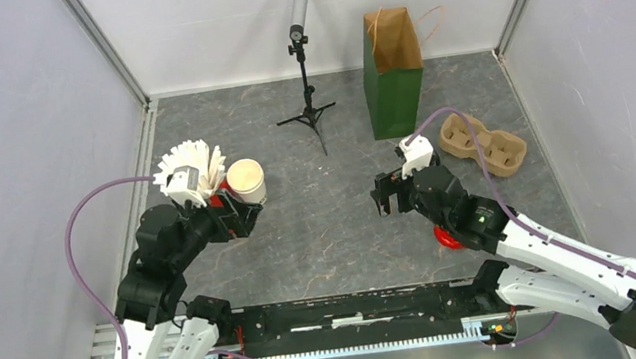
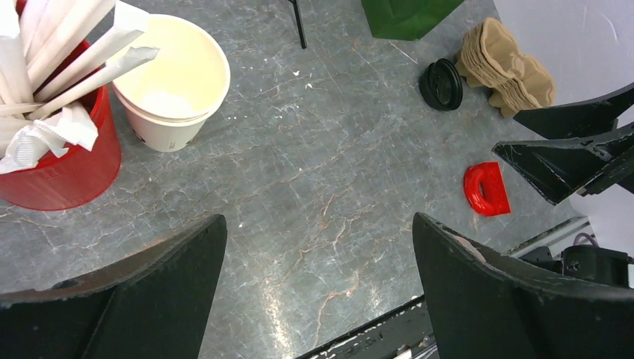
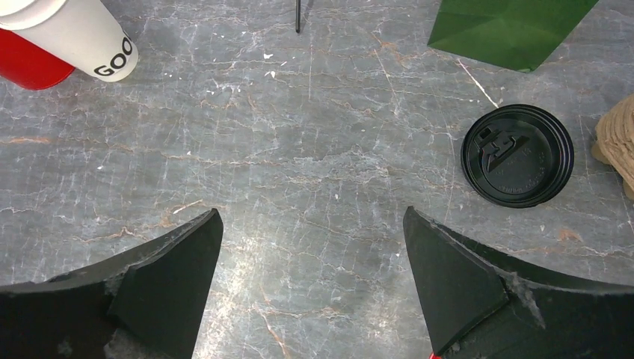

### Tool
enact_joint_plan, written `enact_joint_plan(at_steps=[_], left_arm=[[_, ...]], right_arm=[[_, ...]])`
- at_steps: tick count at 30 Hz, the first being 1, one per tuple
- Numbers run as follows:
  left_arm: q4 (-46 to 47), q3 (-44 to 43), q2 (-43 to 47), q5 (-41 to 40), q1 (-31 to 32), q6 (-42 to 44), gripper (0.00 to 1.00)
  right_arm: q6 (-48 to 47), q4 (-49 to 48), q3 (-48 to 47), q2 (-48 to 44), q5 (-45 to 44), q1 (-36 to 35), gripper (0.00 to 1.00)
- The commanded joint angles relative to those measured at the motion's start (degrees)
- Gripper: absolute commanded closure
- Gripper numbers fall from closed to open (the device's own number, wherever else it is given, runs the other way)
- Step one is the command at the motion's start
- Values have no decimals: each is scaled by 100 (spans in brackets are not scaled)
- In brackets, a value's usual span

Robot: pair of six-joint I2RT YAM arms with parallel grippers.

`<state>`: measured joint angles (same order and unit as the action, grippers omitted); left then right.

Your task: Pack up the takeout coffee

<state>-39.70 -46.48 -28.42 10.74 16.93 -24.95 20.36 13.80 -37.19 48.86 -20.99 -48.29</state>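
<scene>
The takeout coffee is a cream paper cup [image 1: 247,181] standing upright at the left, its top open and no lid on it. The same cup [image 2: 173,82] shows empty in the left wrist view. Its black lid [image 3: 517,155] lies flat on the table by itself, near the green paper bag [image 1: 393,74]. My left gripper [image 1: 241,216] hovers just in front of the cup, open and empty [image 2: 320,221]. My right gripper [image 1: 387,194] is open over bare table at mid-right [image 3: 312,212], with the lid ahead and to its right.
A red cup of white sticks [image 1: 194,172] touches the cup's left side. A brown cardboard carrier [image 1: 482,143] lies right of the bag. A black tripod stand [image 1: 310,107] stands at the back centre. A small red piece [image 2: 486,188] lies under the right arm.
</scene>
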Motion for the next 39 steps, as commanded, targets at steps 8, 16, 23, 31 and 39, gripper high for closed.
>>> enact_joint_plan(at_steps=[8,16,23,31,39], left_arm=[[211,49,530,-502,-45,122,0],[109,55,1212,-1288,-117,54,0],[67,101,1711,-1756,-293,0,0],[68,99,1735,-1753,-357,8,0],[68,108,1715,-1729,-366,18,0]], right_arm=[[479,-636,-306,15,-118,-27,2],[896,-1284,-1134,1514,635,-32,21],[1114,-1896,-2337,3328,900,-356,47],[1469,-1861,-4002,5044,663,-664,56],[1605,-1101,-5578,6413,339,-801,58]])
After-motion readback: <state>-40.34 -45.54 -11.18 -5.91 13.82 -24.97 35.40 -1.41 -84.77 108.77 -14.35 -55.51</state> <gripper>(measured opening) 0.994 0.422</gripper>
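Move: About 32 cm to the right hand's left, 12 cm ahead and 10 cm below it, stands the paper cup stack. The red straw bucket is roughly 9 cm left of the stack and 2 cm nearer. The black lid lies on the table some 13 cm ahead of the right hand, 12 cm to its right and 15 cm below. From the left hand the stack is about 17 cm ahead, 3 cm left and 17 cm below. Sweeping left about 27 cm and forward 10, the right hand crosses nearly level to the paper cup stack, rolling its left side up some 15 degrees and closing its fingers from wide to under half open, with no touch to be seen yet. The left hand draws away about 7 cm left and 4 up, turning counter-clockwise and tipping its fingers up, still wide open. ##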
